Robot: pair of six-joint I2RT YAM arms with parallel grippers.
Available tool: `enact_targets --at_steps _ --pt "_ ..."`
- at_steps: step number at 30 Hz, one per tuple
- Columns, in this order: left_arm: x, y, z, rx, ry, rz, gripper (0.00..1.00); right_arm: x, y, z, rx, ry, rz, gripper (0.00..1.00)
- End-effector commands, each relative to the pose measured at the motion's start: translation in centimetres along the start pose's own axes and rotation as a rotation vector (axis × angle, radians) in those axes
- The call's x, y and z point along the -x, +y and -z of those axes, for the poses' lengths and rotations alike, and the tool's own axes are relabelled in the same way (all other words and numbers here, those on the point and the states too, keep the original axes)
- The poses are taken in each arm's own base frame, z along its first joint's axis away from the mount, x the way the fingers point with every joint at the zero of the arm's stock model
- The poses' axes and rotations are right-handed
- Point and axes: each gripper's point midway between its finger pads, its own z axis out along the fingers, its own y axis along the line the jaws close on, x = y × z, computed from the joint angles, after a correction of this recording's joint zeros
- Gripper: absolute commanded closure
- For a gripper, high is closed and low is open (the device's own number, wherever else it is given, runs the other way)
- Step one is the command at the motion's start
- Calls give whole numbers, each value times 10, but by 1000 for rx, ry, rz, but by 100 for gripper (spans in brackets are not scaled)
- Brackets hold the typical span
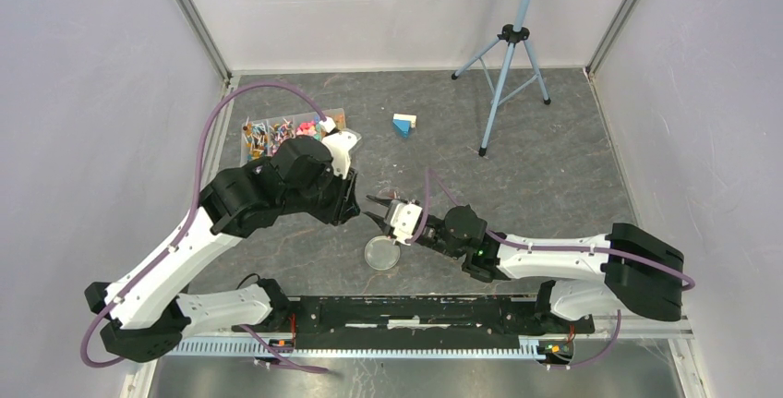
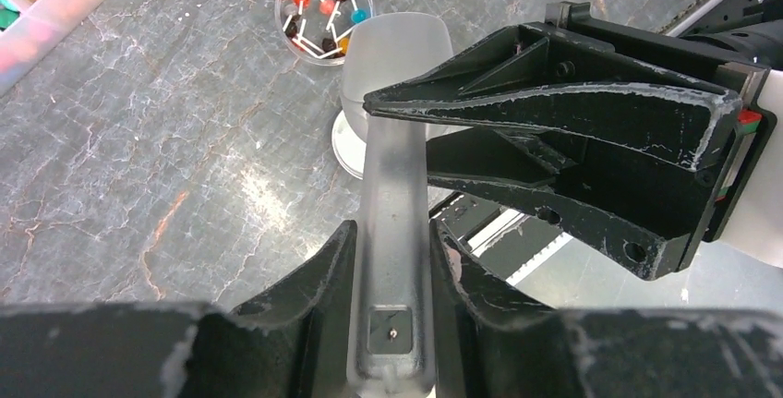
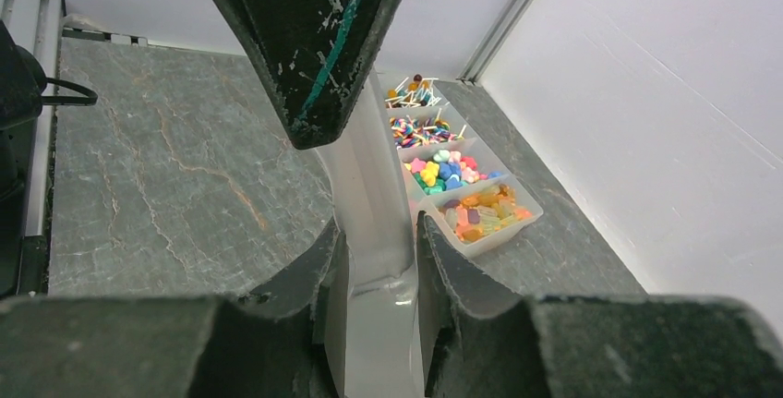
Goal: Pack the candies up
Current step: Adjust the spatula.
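Observation:
A translucent plastic scoop (image 2: 395,186) is held from both ends over the middle of the table. My left gripper (image 2: 392,232) is shut on its handle. My right gripper (image 3: 377,232) is shut on the scoop (image 3: 369,195) from the opposite side, and in the top view the two grippers meet tip to tip (image 1: 374,209). The candies (image 3: 443,172) lie sorted in a clear divided tray (image 1: 277,132) at the back left. A small round cup (image 2: 323,12) on the table holds several lollipop candies. The scoop's bowl (image 2: 392,52) looks empty.
A round clear lid or dish (image 1: 381,252) lies on the table under the grippers. A blue-and-white block (image 1: 403,124) sits at the back centre. A tripod (image 1: 508,75) stands at the back right. White walls close in both sides.

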Motion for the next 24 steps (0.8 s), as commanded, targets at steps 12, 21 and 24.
enact_targets --at_steps 12,21,24 --pt "27 94 17 464 -59 0 98 39 -37 58 -150 -76 -115 2" --pt "36 184 22 638 80 193 98 39 -58 110 -247 -22 -158 2" --pt "42 200 14 671 116 214 98 44 -62 119 -255 -43 -159 2"
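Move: The left gripper has the spatula's handle. The candy box it is bound for lies about 17 cm ahead, 18 cm to the left and some 22 cm below. From this same gripper, the open jar is level with it, 8 cm to the right, and the round lid some 13 cm back and 5 cm right, both near table height. The right gripper also has the spatula between its fingertips; the jar stands below it, about 3 cm to the right. Open the right fingers wide to let go of the spatula, then draw that hand off to the right about 12 cm, rising some 6 cm as it leaves. Keep the left gripper shut on the handle and carry the spatula left and forward towards the candy box, nearly level, swinging the wrist about 35 degrees counter-clockwise with some roll. ##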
